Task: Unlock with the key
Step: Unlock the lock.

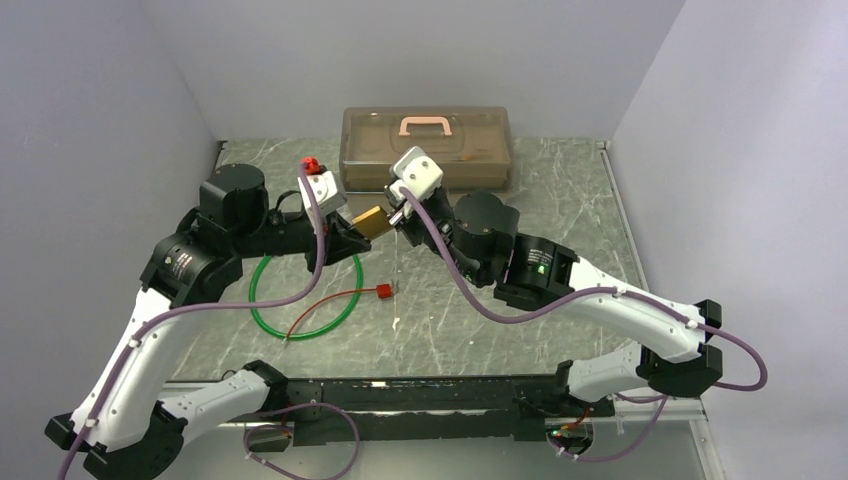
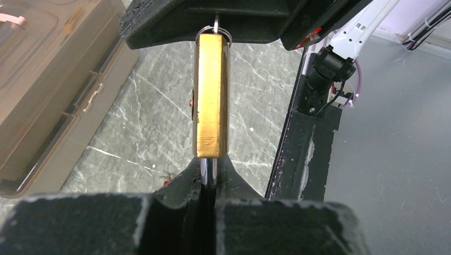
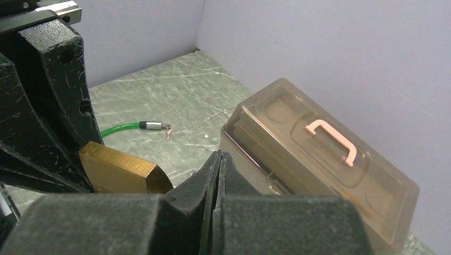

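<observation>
My left gripper (image 1: pixel 357 230) holds the small brass padlock (image 1: pixel 372 221) in the air above the table's middle. In the left wrist view the left gripper (image 2: pixel 211 166) is shut on the padlock's silver shackle, and the brass body (image 2: pixel 211 95) points away from it. At the body's far end sits a small silver ring with a thin sliver of the key (image 2: pixel 215 29), right against the black fingers of my right gripper (image 1: pixel 398 214). The right gripper (image 3: pixel 218 155) is shut, its tips just right of the padlock's end (image 3: pixel 119 172). Nothing shows between its fingers, and I cannot tell whether they pinch the key.
A brown translucent box (image 1: pixel 428 148) with a pink handle stands at the back, close behind both grippers. A green cable loop (image 1: pixel 300 300) and a red tag (image 1: pixel 383 291) on red wire lie on the marbled table below the padlock.
</observation>
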Controlling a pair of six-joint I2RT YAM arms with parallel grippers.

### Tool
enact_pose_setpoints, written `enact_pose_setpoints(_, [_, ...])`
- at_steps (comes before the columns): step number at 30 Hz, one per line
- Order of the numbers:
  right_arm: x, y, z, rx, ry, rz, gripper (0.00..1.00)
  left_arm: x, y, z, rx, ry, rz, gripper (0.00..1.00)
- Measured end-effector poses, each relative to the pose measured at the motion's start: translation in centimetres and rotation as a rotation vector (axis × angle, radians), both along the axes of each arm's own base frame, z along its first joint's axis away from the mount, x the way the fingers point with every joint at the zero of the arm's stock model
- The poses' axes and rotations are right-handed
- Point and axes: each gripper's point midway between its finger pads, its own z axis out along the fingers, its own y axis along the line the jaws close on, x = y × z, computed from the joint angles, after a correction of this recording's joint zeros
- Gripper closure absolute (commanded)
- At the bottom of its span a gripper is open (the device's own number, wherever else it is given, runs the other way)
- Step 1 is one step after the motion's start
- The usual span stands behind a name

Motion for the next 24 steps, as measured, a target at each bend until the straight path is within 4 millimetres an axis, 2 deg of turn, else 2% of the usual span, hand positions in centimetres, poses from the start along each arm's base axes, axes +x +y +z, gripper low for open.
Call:
enact_pose_setpoints(8, [0.1,0.1,-0.7,-0.057,0.01,-0.033,1.0,-0.3,0.2,-0.4,0.014,0.015,-0.01,1.0])
enact_pose_setpoints(9, [0.1,-0.1,-0.8,-0.069,0.012,-0.041,0.95,-0.3,0.2,-0.5,0.017,0.012,-0.018,1.0])
enact_pose_setpoints(11, [0.6,-0.7,-0.8,-0.093,0.02,-0.051,0.69,-0.4,0.0,-0.6,0.022,0.006,-0.042,1.0])
enact_pose_setpoints(13, [1.3,-1.5,-0.5,-0.095,0.039,-0.046,0.56,-0.7,-0.3,-0.5,0.021,-0.007,-0.081,1.0])
enact_pose_setpoints(15, [2.8,-2.7,0.3,-0.067,0.056,-0.055,0.47,-1.3,-0.5,-0.4,0.015,-0.017,-0.125,1.0])
enact_pose_setpoints(19, [5.5,-7.1,1.6,-0.011,0.082,-0.083,0.42,-2.1,-0.8,0.1,0.001,-0.04,-0.185,1.0])
enact_pose_setpoints(21, [5.4,-8.3,2.4,0.025,0.087,-0.049,0.42,-2.3,-0.8,0.4,-0.005,-0.047,-0.196,1.0])
enact_pose_setpoints(24, [4.0,-9.5,3.7,0.083,0.095,0.062,0.41,-2.5,-0.9,0.6,-0.01,-0.051,-0.207,1.0])
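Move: The key in the padlock's outer end rests against the flank of the right gripper's shut fingers, about 3 cm back and 1 cm to the right of that hand point and a centimetre or so below it. The padlock body lies some 4 cm back and 2 cm left; the toolbox roughly 30 cm ahead, 5 cm right and 35 cm lower. From the left gripper, gripping the shackle, the key is about 7 cm right, 2 cm ahead and 2 cm lower. Keep the right gripper's shut fingers against the key only briefly more, sinking under a centimetre, then swing it off the padlock to the right by about 10 cm, also forward some 5 cm and up about 4 cm, opening the fingers a little over halfway on the way out. With the left gripper keep hold of the shackle, draw back about 2.5 cm and turn it some 10 degrees clockwise. ##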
